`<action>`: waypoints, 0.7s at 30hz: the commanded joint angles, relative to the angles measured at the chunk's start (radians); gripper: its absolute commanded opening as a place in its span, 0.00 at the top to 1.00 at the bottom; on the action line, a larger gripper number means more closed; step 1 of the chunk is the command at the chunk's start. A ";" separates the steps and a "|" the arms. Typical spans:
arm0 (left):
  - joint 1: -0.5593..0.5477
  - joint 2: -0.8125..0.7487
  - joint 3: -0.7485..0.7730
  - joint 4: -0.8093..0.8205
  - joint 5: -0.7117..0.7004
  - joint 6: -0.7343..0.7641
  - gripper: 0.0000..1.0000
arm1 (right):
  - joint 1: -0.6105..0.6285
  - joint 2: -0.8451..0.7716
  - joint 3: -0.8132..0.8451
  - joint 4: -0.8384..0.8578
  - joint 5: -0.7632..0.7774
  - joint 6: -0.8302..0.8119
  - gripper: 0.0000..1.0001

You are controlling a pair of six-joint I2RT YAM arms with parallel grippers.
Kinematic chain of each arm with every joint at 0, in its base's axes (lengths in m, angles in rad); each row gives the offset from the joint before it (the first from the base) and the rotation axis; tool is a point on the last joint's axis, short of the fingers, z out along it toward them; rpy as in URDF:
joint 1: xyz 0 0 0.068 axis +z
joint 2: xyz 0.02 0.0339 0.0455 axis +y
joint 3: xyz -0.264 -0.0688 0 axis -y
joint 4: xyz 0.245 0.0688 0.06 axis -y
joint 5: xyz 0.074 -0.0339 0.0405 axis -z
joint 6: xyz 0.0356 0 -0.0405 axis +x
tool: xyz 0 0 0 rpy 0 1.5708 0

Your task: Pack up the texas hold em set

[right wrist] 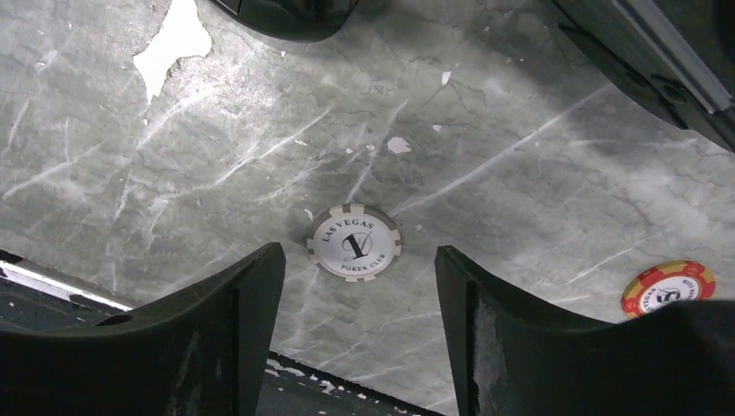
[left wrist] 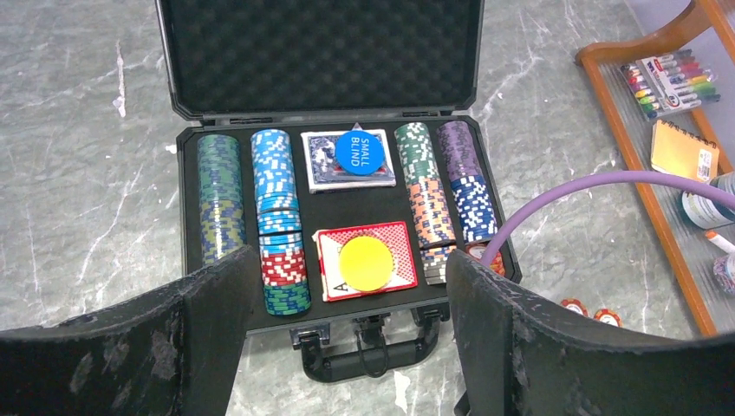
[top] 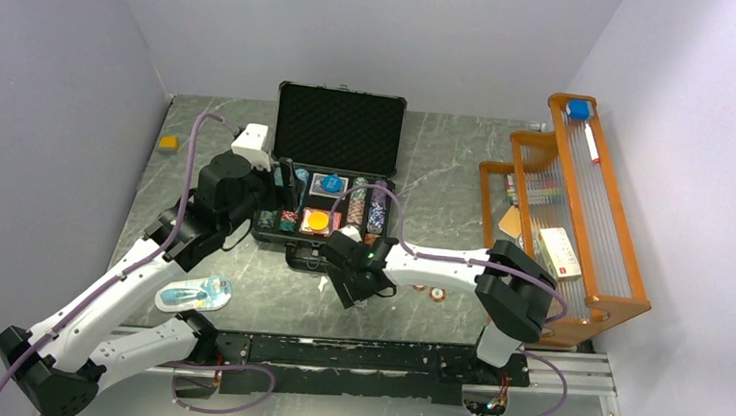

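The black briefcase lies open at mid table with its lid up. Its foam tray holds rows of striped poker chips, a blue deck under a blue disc and a red deck under a yellow disc. My left gripper hovers open high up at the case's left side, holding nothing. My right gripper is open low over the table in front of the case. A grey-white chip lies flat just ahead of its fingertips. A red-yellow chip lies further right.
An orange wooden rack with pens and boxes stands at the right. A blister-packed item lies near the left arm, and a small yellow block sits at the far left. Two loose chips lie right of the right gripper. A purple cable arcs over the case's right corner.
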 commanded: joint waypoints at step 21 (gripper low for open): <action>0.007 -0.010 -0.018 0.014 -0.019 -0.009 0.16 | 0.000 0.090 0.013 -0.009 0.028 0.057 0.57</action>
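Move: The white chip lies flat on the table between and just below the right hand's open fingertips, about 1 cm to that hand's left and 2 cm down. From the chip, the nearer red chip is roughly 13 cm right and 4 cm farther out, the paper scrap about 9 cm left and 4 cm out, and the case handle some 11 cm left and 9 cm out. From the left hand, the white chip is around 14 cm back, 16 cm right and 27 cm below. The right hand's two fingertips close onto opposite edges of the white chip and pinch it flat against the table. On the way the hand sinks a little over 1 cm and eases about half a centimetre to the left, still pointing down, while the fingers narrow from well open to the chip's width and stop there. ##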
